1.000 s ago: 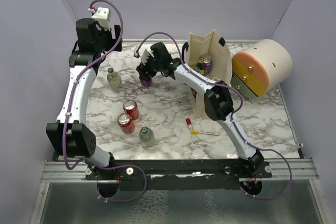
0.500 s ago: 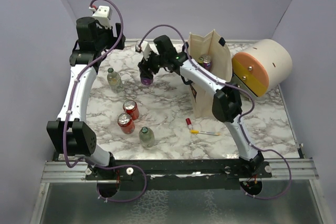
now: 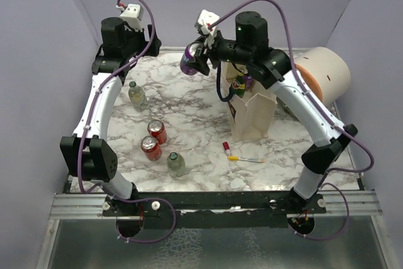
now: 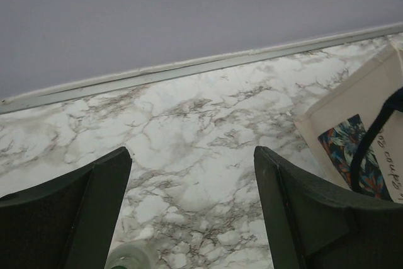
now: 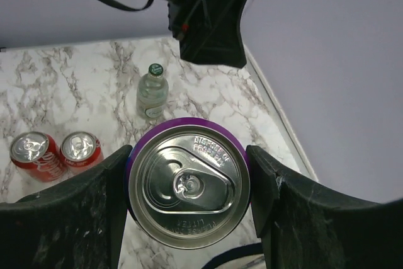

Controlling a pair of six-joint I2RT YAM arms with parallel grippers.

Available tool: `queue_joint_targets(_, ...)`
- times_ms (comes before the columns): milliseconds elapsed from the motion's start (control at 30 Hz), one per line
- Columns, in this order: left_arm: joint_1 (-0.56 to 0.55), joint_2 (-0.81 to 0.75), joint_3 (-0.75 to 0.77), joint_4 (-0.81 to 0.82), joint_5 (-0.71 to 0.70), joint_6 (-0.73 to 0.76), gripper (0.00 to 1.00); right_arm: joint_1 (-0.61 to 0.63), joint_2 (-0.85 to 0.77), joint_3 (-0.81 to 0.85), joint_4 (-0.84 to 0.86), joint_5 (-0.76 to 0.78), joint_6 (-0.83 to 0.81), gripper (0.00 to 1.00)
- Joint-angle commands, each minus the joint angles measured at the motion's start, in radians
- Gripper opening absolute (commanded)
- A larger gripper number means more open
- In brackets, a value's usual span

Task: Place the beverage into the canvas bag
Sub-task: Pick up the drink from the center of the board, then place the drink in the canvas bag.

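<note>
A purple beverage can [image 3: 191, 61] hangs in the air left of the canvas bag [image 3: 253, 110], well above the marble table. My right gripper [image 5: 189, 194] is shut on it; both fingers press the sides of the can [image 5: 187, 181], whose silver top faces the camera. The beige bag stands upright at the right middle with several drinks [image 3: 242, 82] inside. My left gripper [image 4: 192, 174] is open and holds nothing, raised near the back left wall. A printed side of the bag [image 4: 349, 133] shows at its right.
Two red cans [image 3: 154, 140] and a clear bottle [image 3: 176, 164] stand at the front left. Another green-capped bottle [image 3: 136, 94] stands behind them. A marker [image 3: 227, 148] and a pen [image 3: 247, 159] lie before the bag. A cream-and-orange cylinder [image 3: 318, 80] sits at the right.
My right arm has lifted the purple can off the table and swung up and rightward, closer to the bag. The left arm has shifted slightly to the right.
</note>
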Motion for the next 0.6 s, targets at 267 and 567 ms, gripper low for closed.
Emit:
queue_joint_targets(267,-0.256,0.098,0.066,0.078,0.172,0.08,0.81,-0.196,-0.283,-0.106,-0.134,0.204,-0.046,0.32)
queue_joint_targets(567,-0.369,0.197,0.139,0.082,0.216,0.045,0.81,-0.383,-0.306,-0.251,-0.12,0.193,-0.077,0.31)
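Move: The canvas bag that the held purple can is being taken to has its middle some 19 cm to the right of the right hand, about 10 cm farther out and 26 cm below. The green bottle in the bag is roughly 15 cm right, 12 cm ahead; the drum-shaped box about 43 cm right, 15 cm ahead. From the empty left hand the bag is about 38 cm right and 2 cm back, with the clear bottle 4 cm left, 3 cm back and 26 cm below. The purple can, still gripped, travels quickly about 20 cm to the right towards the bag's mouth; the right hand rises slightly, then sinks again, and turns nearly 30 degrees clockwise. Meanwhile the left hand, empty and staying open, sweeps about 20 cm right to near the bag's left rim, also turning clockwise, without visible contact. ##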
